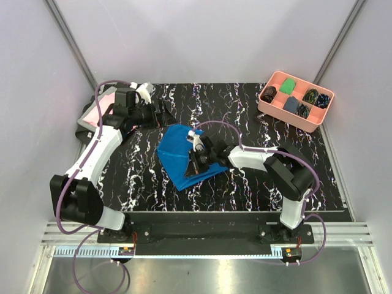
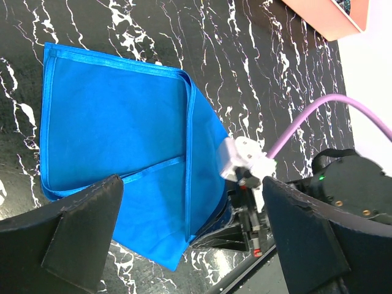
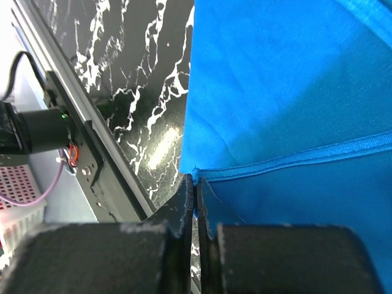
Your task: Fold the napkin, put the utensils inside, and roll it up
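Observation:
The blue napkin (image 1: pixel 176 156) lies partly folded in the middle of the black marbled table, with one flap turned over so its hems cross (image 2: pixel 116 122). My right gripper (image 1: pixel 195 160) is shut on a hemmed corner of the napkin (image 3: pixel 288 92), its fingertips (image 3: pixel 196 187) pinching the cloth just above the table. My left gripper (image 1: pixel 163 113) hangs open behind and left of the napkin. Its two dark fingers (image 2: pixel 79 233) frame the cloth from above with nothing between them. The utensils are out of view.
A pink compartment tray (image 1: pixel 288 116) with small cloth bundles stands at the back right, its corner also showing in the left wrist view (image 2: pixel 331 15). A pink folded shirt (image 1: pixel 97 111) lies at the far left. The table's front rail (image 3: pixel 79 153) runs close to the right gripper.

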Robot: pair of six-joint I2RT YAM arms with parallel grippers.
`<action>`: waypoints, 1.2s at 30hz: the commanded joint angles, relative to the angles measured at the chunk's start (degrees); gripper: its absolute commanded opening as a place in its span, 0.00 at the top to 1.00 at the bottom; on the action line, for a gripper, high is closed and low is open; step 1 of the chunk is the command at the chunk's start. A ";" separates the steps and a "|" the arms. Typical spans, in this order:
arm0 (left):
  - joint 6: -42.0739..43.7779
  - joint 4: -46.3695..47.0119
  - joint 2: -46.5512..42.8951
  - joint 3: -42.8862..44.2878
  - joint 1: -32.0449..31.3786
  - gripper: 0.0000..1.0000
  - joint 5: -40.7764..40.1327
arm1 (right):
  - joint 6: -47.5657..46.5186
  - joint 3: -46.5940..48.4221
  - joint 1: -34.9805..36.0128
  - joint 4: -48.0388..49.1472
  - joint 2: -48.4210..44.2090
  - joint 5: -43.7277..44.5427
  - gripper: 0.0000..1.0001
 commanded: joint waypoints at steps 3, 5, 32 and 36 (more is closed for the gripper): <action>-0.06 2.90 -0.76 -0.23 -0.40 0.01 0.34 | -2.60 -0.06 1.98 1.40 1.58 0.42 0.93; 0.03 2.90 -0.50 -0.31 -0.48 0.01 0.17 | -3.04 0.20 2.42 1.40 1.76 0.15 0.86; -11.12 15.64 -5.06 -19.61 -2.33 0.01 -7.56 | -10.07 0.99 -16.82 -8.45 -10.73 1.82 0.08; -12.36 16.79 -8.84 -26.32 -4.00 0.01 -13.35 | -10.42 0.38 -19.90 -8.45 -6.86 2.26 0.09</action>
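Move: The right gripper has the napkin's flap corner pinched; the near tip, where that corner is to go, lies about 5 cm back and 4 cm to its left, some 3 cm below. The napkin's right corner is about 14 cm to this hand's right and 1 cm ahead; its far-right corner is 15 cm ahead and 6 cm right. From the left hand, the napkin's left corner lies 5 cm back, 1 cm left and roughly 20 cm below, its far-left corner 4 cm ahead and 5 cm right. Draw the right gripper back about 3 cm, slightly left and down, towards the napkin's near tip, opening as it goes to let go of the flap corner; then lift it and swing it forward and right, some 14 cm forward, wide open over the napkin's right side, turning clockwise. Late on, drop the open left gripper about 11 cm and a little back towards the left corner, tipping the fingers steeper. ##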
